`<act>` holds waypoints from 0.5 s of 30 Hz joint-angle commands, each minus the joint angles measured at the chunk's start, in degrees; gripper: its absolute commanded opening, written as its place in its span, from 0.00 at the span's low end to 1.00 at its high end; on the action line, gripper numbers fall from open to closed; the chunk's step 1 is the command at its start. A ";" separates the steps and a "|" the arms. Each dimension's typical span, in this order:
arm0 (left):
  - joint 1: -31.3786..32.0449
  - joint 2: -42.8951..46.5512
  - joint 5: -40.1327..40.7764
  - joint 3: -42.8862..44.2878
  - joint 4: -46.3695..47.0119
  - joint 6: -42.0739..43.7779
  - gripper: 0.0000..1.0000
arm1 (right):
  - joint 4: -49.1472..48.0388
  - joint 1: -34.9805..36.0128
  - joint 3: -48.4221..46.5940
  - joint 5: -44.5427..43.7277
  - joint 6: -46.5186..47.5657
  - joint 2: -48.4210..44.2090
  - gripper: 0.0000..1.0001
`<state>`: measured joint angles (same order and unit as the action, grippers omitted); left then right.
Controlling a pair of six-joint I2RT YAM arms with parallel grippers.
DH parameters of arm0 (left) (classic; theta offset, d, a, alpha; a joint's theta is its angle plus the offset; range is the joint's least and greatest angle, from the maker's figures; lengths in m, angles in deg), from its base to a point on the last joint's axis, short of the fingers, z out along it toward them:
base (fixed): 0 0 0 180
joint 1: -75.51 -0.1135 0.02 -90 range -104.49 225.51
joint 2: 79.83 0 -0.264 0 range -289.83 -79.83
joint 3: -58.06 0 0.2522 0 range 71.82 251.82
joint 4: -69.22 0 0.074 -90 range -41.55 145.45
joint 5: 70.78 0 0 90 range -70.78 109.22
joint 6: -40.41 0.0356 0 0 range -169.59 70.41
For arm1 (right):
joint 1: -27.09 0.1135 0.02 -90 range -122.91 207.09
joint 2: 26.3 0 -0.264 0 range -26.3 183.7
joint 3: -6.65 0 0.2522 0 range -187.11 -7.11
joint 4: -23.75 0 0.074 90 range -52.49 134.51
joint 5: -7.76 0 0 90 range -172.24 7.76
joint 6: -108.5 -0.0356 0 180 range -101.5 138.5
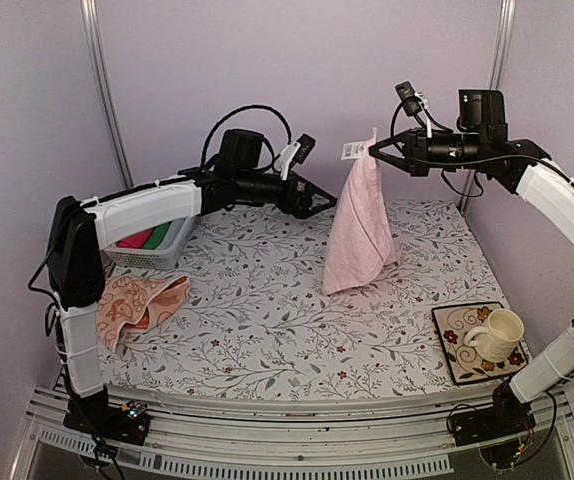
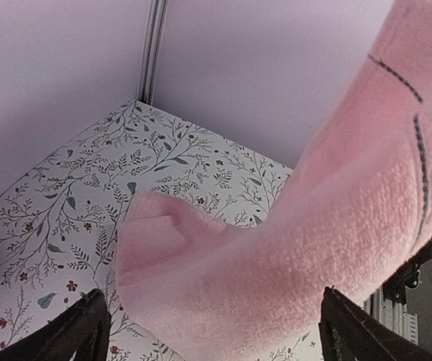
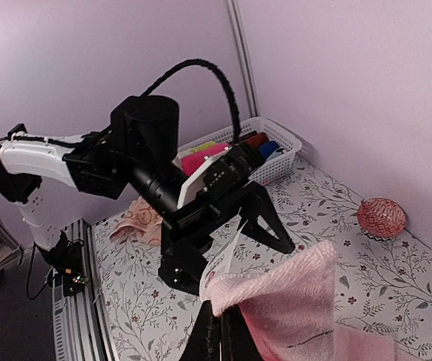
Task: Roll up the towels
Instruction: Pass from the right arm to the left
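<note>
The plain light pink towel [image 1: 359,225] hangs in the air from its top corner, with its lower end resting on the table. My right gripper [image 1: 375,150] is shut on that corner beside a white label [image 1: 353,150]; the right wrist view shows the pinch [image 3: 223,323] on the towel [image 3: 291,301]. My left gripper [image 1: 325,203] stands open just left of the hanging towel. In the left wrist view the towel [image 2: 291,248] fills the space ahead of the spread fingers [image 2: 88,331]. The peach-orange patterned towel [image 1: 142,303] lies crumpled at the table's left side.
A white basket [image 1: 152,245] with magenta and green rolled cloths stands at the back left, under the left arm. A patterned square plate [image 1: 452,325] with a cream mug [image 1: 495,335] sits at the front right. A small red bowl [image 3: 381,216] lies near the back wall.
</note>
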<state>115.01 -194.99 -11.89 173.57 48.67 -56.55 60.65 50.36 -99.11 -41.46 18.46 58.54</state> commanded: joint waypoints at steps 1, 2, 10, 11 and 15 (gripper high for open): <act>-1.58 -1.62 -3.21 5.12 -1.28 2.71 0.97 | 6.98 0.13 -3.35 12.29 6.51 0.54 0.02; -2.31 -1.98 -5.81 6.34 -0.62 2.08 0.97 | 8.26 0.14 -3.56 12.44 7.19 0.38 0.02; -4.38 -9.77 -16.35 14.21 4.55 -0.68 0.97 | 11.77 0.13 -3.13 15.70 11.08 -3.64 0.01; -4.31 -10.96 -16.69 14.22 6.33 -2.67 0.96 | 11.24 0.12 -2.43 12.75 10.77 -4.30 0.01; -2.40 -14.09 -15.40 11.55 12.44 -10.01 0.95 | 10.63 0.12 1.02 10.56 10.00 -7.05 0.02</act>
<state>110.88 -205.22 -26.67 187.10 55.66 -59.72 71.08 50.34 -100.01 -30.34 27.56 55.70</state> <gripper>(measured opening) 0.958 0.015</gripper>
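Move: Some 9 cm to the left gripper's right and about 5 cm back lies the middle of the hanging pink towel, roughly 2 cm lower. The bowl stands some 20 cm ahead of this gripper, 3 cm left and 25 cm down; the white basket is about 36 cm left, 12 cm ahead and 22 cm down. From the right hand, which already pinches the towel's top corner, the open left gripper is about 11 cm left, 5 cm ahead and 12 cm below. Drawing back about 5 cm, nearly level, the right hand keeps the towel's top corner pinched and swings some 13 degrees counter-clockwise, so its fingers point more squarely left. Meanwhile the left hand, fingers still wide open, rises about 5 cm while edging 3 cm forward, then starts to dip and ease right, turning some 10 degrees clockwise and lowering its left side; it doesn't grip the towel. ##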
